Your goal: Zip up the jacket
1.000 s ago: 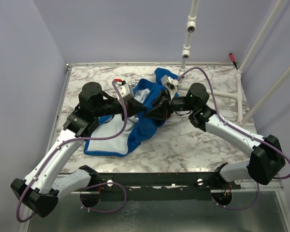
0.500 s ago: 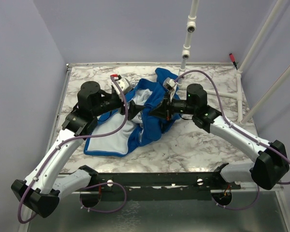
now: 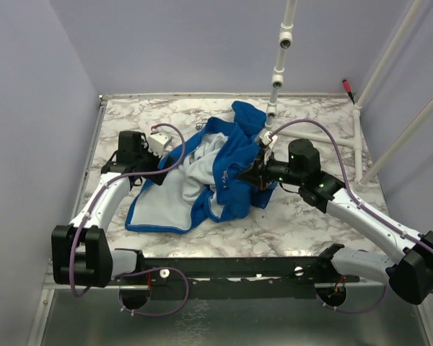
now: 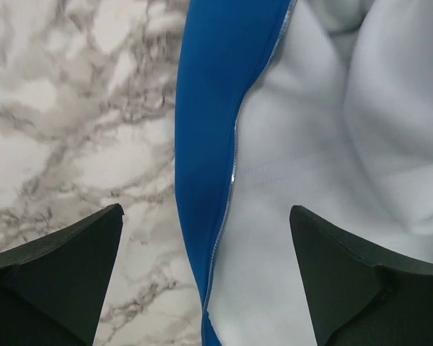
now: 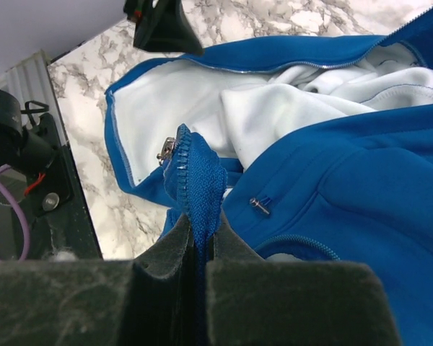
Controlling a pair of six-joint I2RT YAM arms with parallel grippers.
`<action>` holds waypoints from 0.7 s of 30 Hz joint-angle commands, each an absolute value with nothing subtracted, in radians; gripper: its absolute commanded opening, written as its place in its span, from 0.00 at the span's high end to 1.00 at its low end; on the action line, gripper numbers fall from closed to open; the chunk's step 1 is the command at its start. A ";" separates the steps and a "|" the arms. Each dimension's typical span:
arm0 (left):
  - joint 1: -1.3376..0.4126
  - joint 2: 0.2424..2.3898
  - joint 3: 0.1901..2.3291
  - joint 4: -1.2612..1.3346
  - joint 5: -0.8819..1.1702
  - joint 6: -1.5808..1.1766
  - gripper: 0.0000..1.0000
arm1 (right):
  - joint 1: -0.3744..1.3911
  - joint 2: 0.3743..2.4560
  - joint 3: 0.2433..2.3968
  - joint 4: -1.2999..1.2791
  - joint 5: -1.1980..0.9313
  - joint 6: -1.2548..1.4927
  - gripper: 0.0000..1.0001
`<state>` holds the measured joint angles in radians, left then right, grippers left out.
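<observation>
The royal-blue jacket (image 3: 234,169) lies open on the marble table, its pale lining (image 3: 180,184) facing up. My right gripper (image 3: 245,175) is shut on the jacket's blue zipper tape (image 5: 200,194), which stands up between the fingers. The metal slider (image 5: 166,151) sits at the top of that tape. My left gripper (image 3: 153,171) is open over the jacket's left front edge. In the left wrist view its gripper (image 4: 204,209) straddles the blue edging and zipper teeth (image 4: 231,180) with nothing between the jaws.
A pocket zipper pull (image 5: 258,206) shows on the blue panel next to the held tape. A white pipe post (image 3: 278,68) stands behind the jacket, with slanted white pipes (image 3: 390,94) at the right. The table's black front rail (image 3: 238,268) carries both arm bases.
My left gripper opened and moved down and to the left. My right gripper closed on the zipper tape and shifted right, dragging the blue front panel with it.
</observation>
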<state>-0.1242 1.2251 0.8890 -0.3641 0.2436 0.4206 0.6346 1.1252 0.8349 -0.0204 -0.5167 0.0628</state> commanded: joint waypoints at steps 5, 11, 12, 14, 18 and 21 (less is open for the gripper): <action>-0.021 1.293 0.824 -0.492 0.159 0.563 0.04 | 0.636 1.066 0.811 -0.026 -0.479 0.016 0.99; 0.028 1.272 0.776 -0.524 0.148 0.659 0.10 | 0.636 1.062 0.816 -0.049 -0.486 0.010 0.99; 0.028 1.266 0.760 -0.531 0.144 0.688 0.11 | 0.636 1.061 0.816 -0.048 -0.485 0.010 0.99; 0.030 1.263 0.729 -0.538 0.128 0.733 0.16 | 0.636 1.061 0.818 -0.046 -0.487 0.009 0.99; 0.037 1.298 0.709 -0.537 0.130 0.748 0.32 | 0.637 1.071 0.821 -0.035 -0.508 0.009 0.99; 0.046 1.337 0.726 -0.507 0.140 0.726 0.49 | 0.636 1.083 0.820 -0.022 -0.523 0.018 0.99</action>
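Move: The open left hand is heading for the lower end of the jacket's loose left front edge, where the zip teeth stop, about 8 cm back, 9 cm to its left and 13 cm below. The hem corner of that panel lies about 8 cm nearer the base than that end, and the bunched white lining is some 10 cm ahead and 14 cm right of the left hand. From the right hand, the same zip end is about level and some 35 cm left, 21 cm lower. The left hand sinks about 10 cm while swinging some 8 cm left and 7 cm back, sliding left first and then mostly back and down towards the lower end of the left zip edge; its fingers tip some 20 degrees further down, its left side rises, and the wide-open gripper narrows by about a third with the edge lying between the fingers in view, touch not certain. The right hand stays nearly in place, fingers shut, and keeps its pinch on the other zip edge, the slider sticking out past its fingertips. ##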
